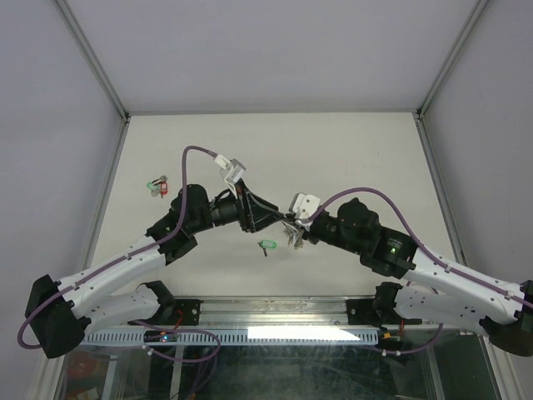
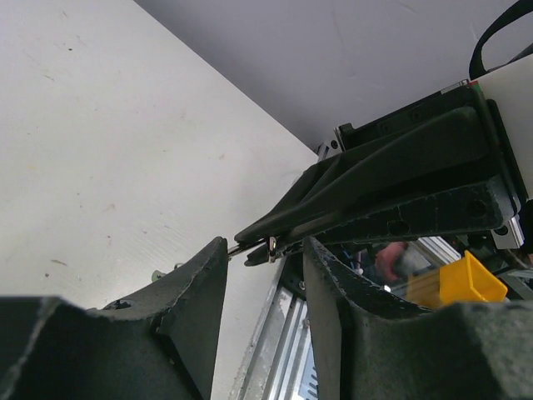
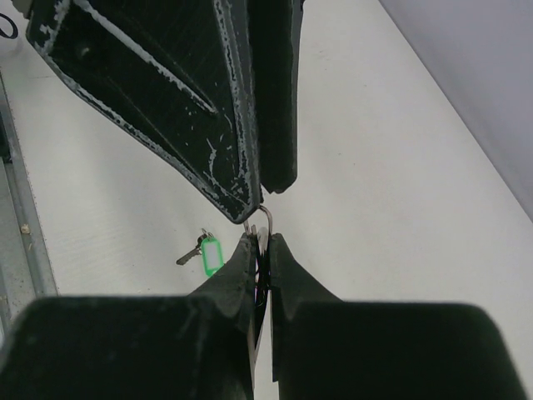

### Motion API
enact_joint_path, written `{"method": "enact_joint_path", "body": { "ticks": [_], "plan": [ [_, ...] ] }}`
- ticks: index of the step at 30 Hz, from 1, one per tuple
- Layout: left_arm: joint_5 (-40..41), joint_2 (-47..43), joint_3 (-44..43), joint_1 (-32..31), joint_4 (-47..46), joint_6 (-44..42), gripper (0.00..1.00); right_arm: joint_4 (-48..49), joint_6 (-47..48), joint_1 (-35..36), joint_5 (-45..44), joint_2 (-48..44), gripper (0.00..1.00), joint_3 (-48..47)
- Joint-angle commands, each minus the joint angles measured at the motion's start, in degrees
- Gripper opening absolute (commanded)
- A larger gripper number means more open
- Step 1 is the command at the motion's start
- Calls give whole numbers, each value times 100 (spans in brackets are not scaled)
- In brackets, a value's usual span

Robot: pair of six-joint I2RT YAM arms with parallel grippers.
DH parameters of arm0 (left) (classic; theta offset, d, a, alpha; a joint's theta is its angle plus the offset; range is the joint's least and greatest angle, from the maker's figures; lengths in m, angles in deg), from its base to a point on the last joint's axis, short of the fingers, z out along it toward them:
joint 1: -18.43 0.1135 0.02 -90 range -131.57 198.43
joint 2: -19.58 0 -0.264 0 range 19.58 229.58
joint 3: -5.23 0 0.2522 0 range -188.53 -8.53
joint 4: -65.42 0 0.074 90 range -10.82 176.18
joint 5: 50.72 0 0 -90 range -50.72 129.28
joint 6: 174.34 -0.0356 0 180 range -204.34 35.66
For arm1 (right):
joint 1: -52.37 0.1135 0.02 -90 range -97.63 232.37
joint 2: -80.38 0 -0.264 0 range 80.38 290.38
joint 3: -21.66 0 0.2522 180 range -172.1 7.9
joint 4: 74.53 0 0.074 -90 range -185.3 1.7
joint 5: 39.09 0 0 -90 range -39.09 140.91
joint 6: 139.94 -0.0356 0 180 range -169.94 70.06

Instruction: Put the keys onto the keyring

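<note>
My right gripper (image 3: 260, 237) is shut on the thin silver keyring (image 3: 266, 218), and a short arc of wire sticks out past its tips. In the top view the keyring (image 1: 291, 230) hangs above the table's middle, between both grippers. My left gripper (image 2: 266, 243) faces it tip to tip and is open; the wire (image 2: 246, 247) touches one of its fingertips (image 2: 218, 248), with nothing in the gap. A key with a green tag (image 3: 211, 253) lies flat on the table just below the grippers, seen from above as the green key (image 1: 267, 245).
A small bunch with green and red tags (image 1: 156, 185) lies near the table's left edge. A metal rail (image 1: 275, 310) runs along the near edge between the arm bases. Grey walls close the back and sides. Something yellow (image 2: 465, 282) sits beyond the rail.
</note>
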State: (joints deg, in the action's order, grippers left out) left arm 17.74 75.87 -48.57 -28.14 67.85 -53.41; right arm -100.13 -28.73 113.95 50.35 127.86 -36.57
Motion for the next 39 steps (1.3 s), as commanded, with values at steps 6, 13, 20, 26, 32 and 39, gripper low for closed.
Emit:
{"method": "enact_joint_path", "body": {
  "ticks": [6,13,20,26,32,39],
  "plan": [
    [-245,134,-323,-124,-410,-22,30,620,-108,-23,143,2,0,-386],
    [-301,162,-322,-151,-405,-71,17,654,-135,-23,161,-8,0,-381],
    [-280,118,-306,-164,-401,-75,0,651,-132,-23,135,-27,0,-354],
    [-146,1,-308,-166,-353,-101,0,656,-85,-23,33,-75,16,-276],
    [-105,-32,-330,-162,-349,-88,0,612,-56,-19,-32,-58,23,-230],
    [41,-97,-347,-161,-282,-62,0,587,-1,-23,-69,-24,27,-177]
  ]
}}
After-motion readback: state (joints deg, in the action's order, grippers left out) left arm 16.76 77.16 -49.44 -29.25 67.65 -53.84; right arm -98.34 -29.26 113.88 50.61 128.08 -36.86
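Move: The keyring, still pinched by the right fingers, reaches its loop to about 2 cm right and 1 cm back of the left hand point, level with it. From there, the hanging keys are roughly 3 cm right, 1 cm back and 5 cm down, and the green key lies on the table some 3 cm ahead, 4 cm left and 24 cm below. From the right hand the keyring's loop is about 1 cm left, level and neither ahead nor back. Left hand eases about 1 cm rightward and pinches the keyring; right hand, up about 1 cm, then parts its fingers. ##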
